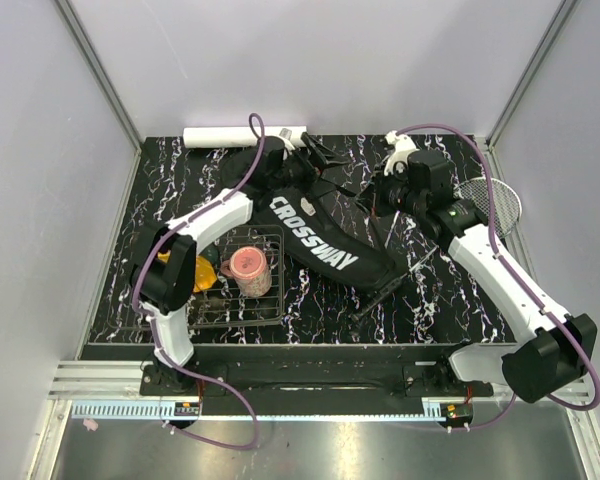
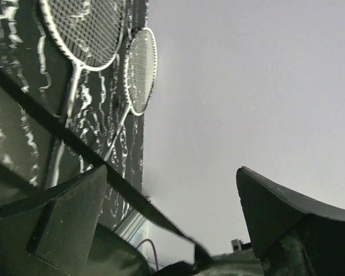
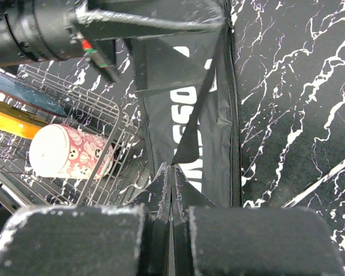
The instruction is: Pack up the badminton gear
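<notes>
The long black CROSSWAY bag [image 1: 320,240] lies slantwise across the table's middle. My right gripper [image 3: 172,172] is shut on the bag's black strap [image 3: 210,86], which rises taut from the fingertips; it hovers by the bag's far right side [image 1: 380,195]. At the bag's far end, my left gripper [image 1: 315,160] stands open, a strap [image 2: 103,172] running slantwise between its fingers [image 2: 69,218] without being pinched. Two white-strung rackets [image 2: 86,29] [image 2: 141,69] lie side by side; one head [image 1: 490,205] shows at the right edge. A white tube [image 1: 230,135] lies along the back wall.
A wire basket [image 1: 270,305] at the front left holds a pink cup [image 1: 250,270] and a yellow-black object [image 1: 205,272], close beside the bag. The cup [image 3: 69,152] stands upright. Grey walls close in the table's back and sides.
</notes>
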Robot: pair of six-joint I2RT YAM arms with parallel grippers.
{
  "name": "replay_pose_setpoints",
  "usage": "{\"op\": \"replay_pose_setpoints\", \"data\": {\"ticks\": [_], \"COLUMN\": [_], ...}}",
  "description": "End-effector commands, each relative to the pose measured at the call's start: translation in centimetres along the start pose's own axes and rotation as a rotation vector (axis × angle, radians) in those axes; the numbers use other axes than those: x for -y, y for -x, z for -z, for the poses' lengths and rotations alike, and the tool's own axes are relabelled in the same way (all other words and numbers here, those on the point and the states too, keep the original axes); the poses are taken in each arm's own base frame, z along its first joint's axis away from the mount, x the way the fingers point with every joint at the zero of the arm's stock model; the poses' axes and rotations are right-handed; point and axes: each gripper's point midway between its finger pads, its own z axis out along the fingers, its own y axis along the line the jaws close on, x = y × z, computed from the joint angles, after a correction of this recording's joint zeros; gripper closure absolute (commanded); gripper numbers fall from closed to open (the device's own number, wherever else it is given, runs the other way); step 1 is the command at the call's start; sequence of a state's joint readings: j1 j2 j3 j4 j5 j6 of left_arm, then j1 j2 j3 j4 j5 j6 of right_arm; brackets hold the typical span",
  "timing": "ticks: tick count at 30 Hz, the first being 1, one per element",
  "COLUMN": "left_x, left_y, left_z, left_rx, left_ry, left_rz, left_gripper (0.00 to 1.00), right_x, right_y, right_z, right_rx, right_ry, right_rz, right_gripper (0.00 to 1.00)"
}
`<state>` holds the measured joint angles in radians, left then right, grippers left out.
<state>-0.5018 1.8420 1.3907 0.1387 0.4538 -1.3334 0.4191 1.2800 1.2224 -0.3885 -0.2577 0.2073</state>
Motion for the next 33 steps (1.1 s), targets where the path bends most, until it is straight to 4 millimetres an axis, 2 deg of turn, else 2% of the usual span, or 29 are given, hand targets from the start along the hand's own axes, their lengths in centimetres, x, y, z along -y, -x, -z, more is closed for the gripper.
{"op": "replay_pose_setpoints", "data": {"ticks": [1,2,5,7,12,13,14,16,20,21,22,23,24,25,26,27,28,30,31,33], "left_x": [3.6,3.1,3.1,3.3,2.1,0.8,1.0,0.1,0.1,0.4,1.4,0.9,1.4,2.1,2.7,2.7,3.4,3.5,4.2,5.1], "left_y": [-0.9,-0.9,-1.2,-1.4,-2.4,-2.9,-3.0,-3.3,-3.5,-3.4,-3.1,-2.9,-3.2,-3.1,-2.9,-2.8,-2.7,-2.8,-2.9,-3.4], "left_z": [-2.1,-2.9,-3.8,-4.0,-2.9,-2.6,-2.0,-1.8,-2.4,-2.7,-3.0,-3.7,-3.9,-4.2,-4.0,-3.9,-3.3,-2.7,-1.9,-0.9], "left_rx": [-0.049,-0.056,-0.076,-0.082,-0.073,-0.072,-0.063,-0.061,-0.076,-0.073,-0.072,-0.076,-0.096,-0.102,-0.098,-0.088,-0.082,-0.082,-0.08,-0.094], "left_ry": [-0.092,-0.097,-0.129,-0.135,-0.068,-0.038,-0.038,-0.016,-0.026,-0.034,-0.057,-0.05,-0.068,-0.094,-0.125,-0.125,-0.141,-0.142,-0.153,-0.191], "left_rz": [0.022,0.034,0.082,0.069,0.034,0.041,0.034,0.043,0.056,0.057,0.043,0.044,0.03,0.018,-0.013,-0.031,-0.065,-0.166,-0.201,-0.293], "left_gripper": [0.01,0.01,0.1,0.11,0.01,0.01,0.01,0.01,0.01,0.04,0.08,0.15,0.39,0.53,0.63,0.78,0.85,0.96,1.0,1.0], "right_x": [-1.9,-2.1,-2.5,-2.3,-1.6,-1.7,-1.8,-1.9,-2.2,-2.4,-2.5,-2.8,-2.9,-3.0,-3.1,-3.0,-2.7,-3.1,-3.3,-3.1], "right_y": [1.4,1.5,1.1,0.7,0.9,1.1,1.2,1.4,1.3,1.2,1.1,1.0,0.8,0.5,0.3,0.2,-0.4,-0.4,-0.6,0.2], "right_z": [1.0,1.5,1.9,2.1,2.3,2.4,2.5,2.5,2.7,2.7,2.7,2.9,2.8,2.8,2.9,2.9,2.8,3.2,3.6,4.4], "right_rx": [0.065,0.072,0.07,0.067,0.085,0.091,0.091,0.098,0.095,0.091,0.088,0.087,0.082,0.069,0.063,0.056,0.024,-0.008,-0.024,-0.007], "right_ry": [0.075,0.082,0.099,0.093,0.052,0.054,0.058,0.063,0.078,0.09,0.096,0.112,0.118,0.122,0.126,0.119,0.103,0.135,0.147,0.142], "right_rz": [0.011,0.009,0.005,0.003,0.01,0.015,0.019,0.022,0.023,0.02,0.015,0.005,-0.004,-0.012,-0.024,-0.033,-0.053,-0.085,-0.102,-0.155], "right_gripper": [1.0,1.0,1.0,1.0,1.0,1.0,1.0,1.0,1.0,1.0,1.0,1.0,1.0,1.0,1.0,0.81,0.67,0.37,0.31,0.22]}}
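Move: The strap of the black bag hangs from the right hand's shut fingertips. Its stretch for the open left hand to grip is some 5 cm to that hand's right, about 2 cm back and 3 cm lower. From the left hand, the bag's middle lies roughly 7 cm ahead, 5 cm left and 22 cm below. The pink mug is about 14 cm back, 19 cm left and 19 cm below the left hand. Rightwards about 4.5 cm goes the open left hand, soon sinking as well to end some 2.5 cm lower, and there its fingers shut and pinch the black strap beside the right fingertips. The right hand keeps hold while easing back about 3.5 cm, and only once the left is closing does it open and let the strap go. ##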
